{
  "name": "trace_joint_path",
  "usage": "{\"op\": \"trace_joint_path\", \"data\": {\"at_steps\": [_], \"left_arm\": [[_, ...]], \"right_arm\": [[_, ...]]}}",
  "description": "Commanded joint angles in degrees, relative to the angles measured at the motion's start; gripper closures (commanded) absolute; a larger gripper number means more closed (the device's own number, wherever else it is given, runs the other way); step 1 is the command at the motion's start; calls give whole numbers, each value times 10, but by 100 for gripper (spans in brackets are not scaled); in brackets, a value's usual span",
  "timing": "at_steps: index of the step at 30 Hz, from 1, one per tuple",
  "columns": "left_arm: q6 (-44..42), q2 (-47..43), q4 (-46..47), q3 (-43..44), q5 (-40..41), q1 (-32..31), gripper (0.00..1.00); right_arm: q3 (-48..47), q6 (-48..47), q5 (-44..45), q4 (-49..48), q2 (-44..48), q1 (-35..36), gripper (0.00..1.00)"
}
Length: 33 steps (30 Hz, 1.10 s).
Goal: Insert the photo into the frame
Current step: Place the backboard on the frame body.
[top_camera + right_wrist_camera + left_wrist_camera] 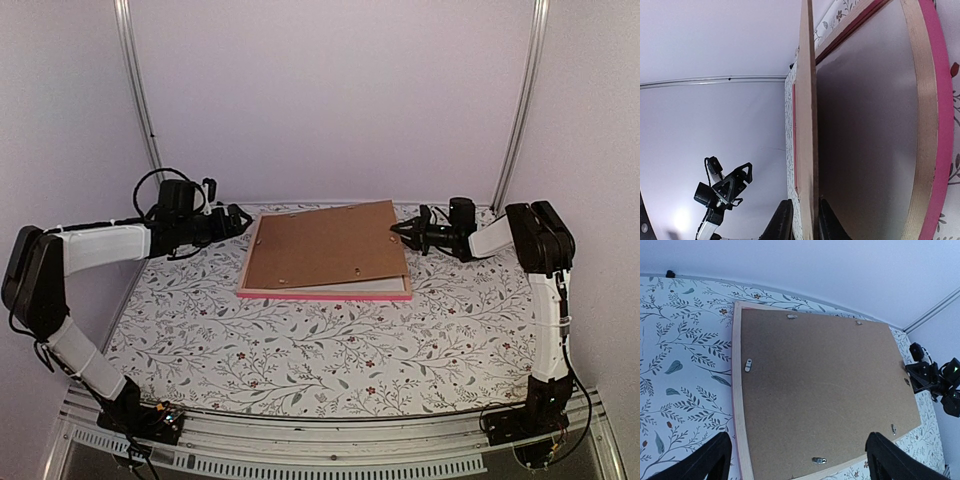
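Note:
The pink frame [320,295] lies face down on the table with its pale wooden back rim [737,390] up. A brown backing board [325,245] rests skewed on top of it, its right edge raised. My right gripper [400,231] straddles that raised edge: in the right wrist view the fingers [782,222] stand on either side of the board [807,125], slightly apart from it. Beneath the board a pale grey sheet fills the frame [940,125]. The photo is hidden. My left gripper [240,218] hovers wide open and holding nothing at the frame's left end [797,460].
A floral-patterned cloth [300,350] covers the table. White walls and two metal posts [140,90] close off the back. Small metal turn tabs [748,365] sit on the board's rim.

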<state>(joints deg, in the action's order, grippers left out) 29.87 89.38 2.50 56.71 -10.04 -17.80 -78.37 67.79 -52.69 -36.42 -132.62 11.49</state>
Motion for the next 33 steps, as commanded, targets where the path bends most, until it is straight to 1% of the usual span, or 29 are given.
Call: {"op": "trace_joint_path", "data": {"at_steps": [1,6,15,17,33], "left_arm": [[-2,9,15,-5,-9,7,4],[-2,11,15,-6,-9,7,4],[1,22,15,-5,-13,7,3],[0,25,16,-5,-14,7,1],[2,64,22,-4,-7,7,0]], "right_arm": [[-12,-33,15,23,-1,8,78],[-13,-68,36,61,11,10,68],[-26,-130,69,134,33,19,57],[-29,-141,75,148,36,21,55],[-71,-245,154,285,71,29,45]]}}
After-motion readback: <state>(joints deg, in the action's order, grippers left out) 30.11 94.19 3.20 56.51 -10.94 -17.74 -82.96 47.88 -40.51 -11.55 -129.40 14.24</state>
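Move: My right hand still has the backboard's raised right edge between its loosened fingers; the board's middle lies about 18 cm to the left, 2 cm back and some 3 cm lower. Beneath it, the frame body's middle is also 18 cm left and 2 cm back, roughly 6 cm down; its right rail runs 2 cm right of my fingers. From my left hand, the backboard's middle is about 19 cm right, 4 cm ahead, 13 cm below. With my right hand I let the backboard's right side down onto the frame body, sinking about 4 cm, then easing back up a little over 1 cm. All the while I spread those fingers to about half open around the board's edge and dip their tips by nearly 20 degrees. My left hand, empty and wide open, sinks some 4 cm towards the board's left side without reaching it. ##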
